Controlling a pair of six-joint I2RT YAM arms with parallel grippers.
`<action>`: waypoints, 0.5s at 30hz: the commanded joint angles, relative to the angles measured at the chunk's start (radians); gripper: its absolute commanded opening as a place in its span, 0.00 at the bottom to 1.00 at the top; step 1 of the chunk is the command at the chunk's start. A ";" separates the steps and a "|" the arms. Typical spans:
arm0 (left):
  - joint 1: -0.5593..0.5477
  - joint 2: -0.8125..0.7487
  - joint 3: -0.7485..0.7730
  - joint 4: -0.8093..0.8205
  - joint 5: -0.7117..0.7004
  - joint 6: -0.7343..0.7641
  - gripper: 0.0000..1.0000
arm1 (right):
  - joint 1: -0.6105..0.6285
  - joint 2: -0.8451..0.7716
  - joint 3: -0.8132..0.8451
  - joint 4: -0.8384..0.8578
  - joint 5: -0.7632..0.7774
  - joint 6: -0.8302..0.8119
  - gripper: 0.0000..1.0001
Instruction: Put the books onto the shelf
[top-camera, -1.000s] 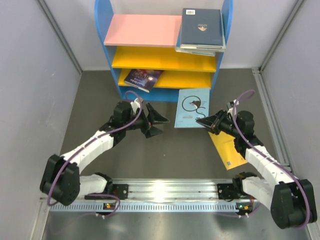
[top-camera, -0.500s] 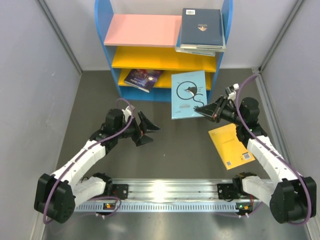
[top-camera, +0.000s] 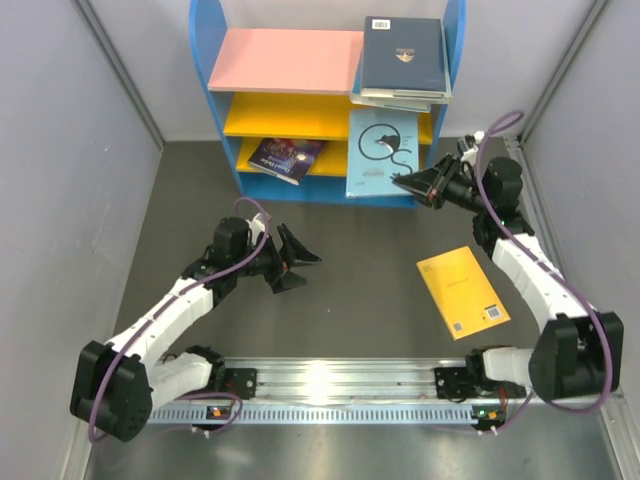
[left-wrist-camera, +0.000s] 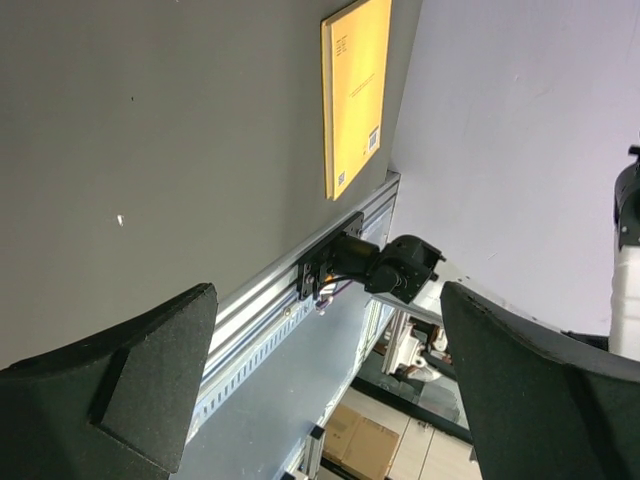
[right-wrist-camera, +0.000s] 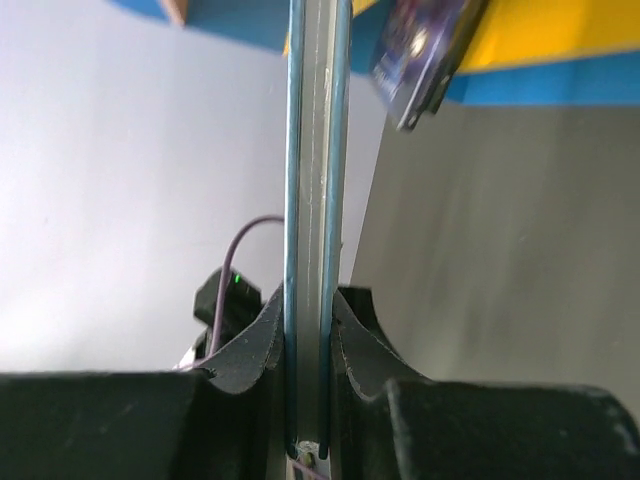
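Note:
My right gripper (top-camera: 405, 184) is shut on the edge of the light blue book with a black swirl (top-camera: 381, 151), held in the air in front of the right half of the shelf (top-camera: 283, 60). The right wrist view shows that book edge-on (right-wrist-camera: 315, 200), pinched between the fingers (right-wrist-camera: 255, 345). A purple galaxy book (top-camera: 286, 157) lies on the lowest yellow board, also seen as a dark book (right-wrist-camera: 425, 55) from the right wrist. A dark navy book (top-camera: 403, 55) tops a small stack on the shelf's pink board. A yellow-orange book (top-camera: 462, 291) (left-wrist-camera: 355, 95) lies on the table. My left gripper (top-camera: 296, 259) (left-wrist-camera: 325, 400) hangs open and empty.
Grey walls close in the table on the left, right and back. The aluminium base rail (top-camera: 330, 382) (left-wrist-camera: 280, 320) runs along the near edge, with both arm bases on it.
My right gripper has carried the light blue book up off the table and toward the shelf. The left arm drew back toward the near left and then held still.

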 joint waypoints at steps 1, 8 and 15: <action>0.005 -0.007 0.021 0.033 0.012 0.014 0.98 | -0.055 0.079 0.134 0.131 0.040 0.030 0.00; 0.006 -0.026 -0.002 0.042 -0.004 0.007 0.98 | -0.122 0.280 0.341 0.119 0.047 0.088 0.06; 0.008 -0.010 -0.002 0.052 -0.002 0.007 0.97 | -0.179 0.317 0.361 0.112 0.039 0.107 0.87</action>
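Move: Held by its right edge in the right hand, the light-blue book is bound for the right end of the upper yellow shelf, roughly 16 cm ahead, 1 cm to the left and about 2 cm below the hand. The dark blue book on top is about 20 cm ahead, 2 cm left and 14 cm up; the purple book below is some 15 cm ahead, 30 cm left and 16 cm down. From the left hand the shelf spot is about 28 cm ahead, 26 cm right and 12 cm up. Sliding the already gripped light-blue book into the gap under the dark blue book's shelf, the right hand drives forward about 12 cm and drifts some 5 cm right, turning about 10 degrees clockwise. It stays nearly level, then rises a little near the end as it slows and the fingers spring wide open, letting go of the book's edge beside the blue side panel. ##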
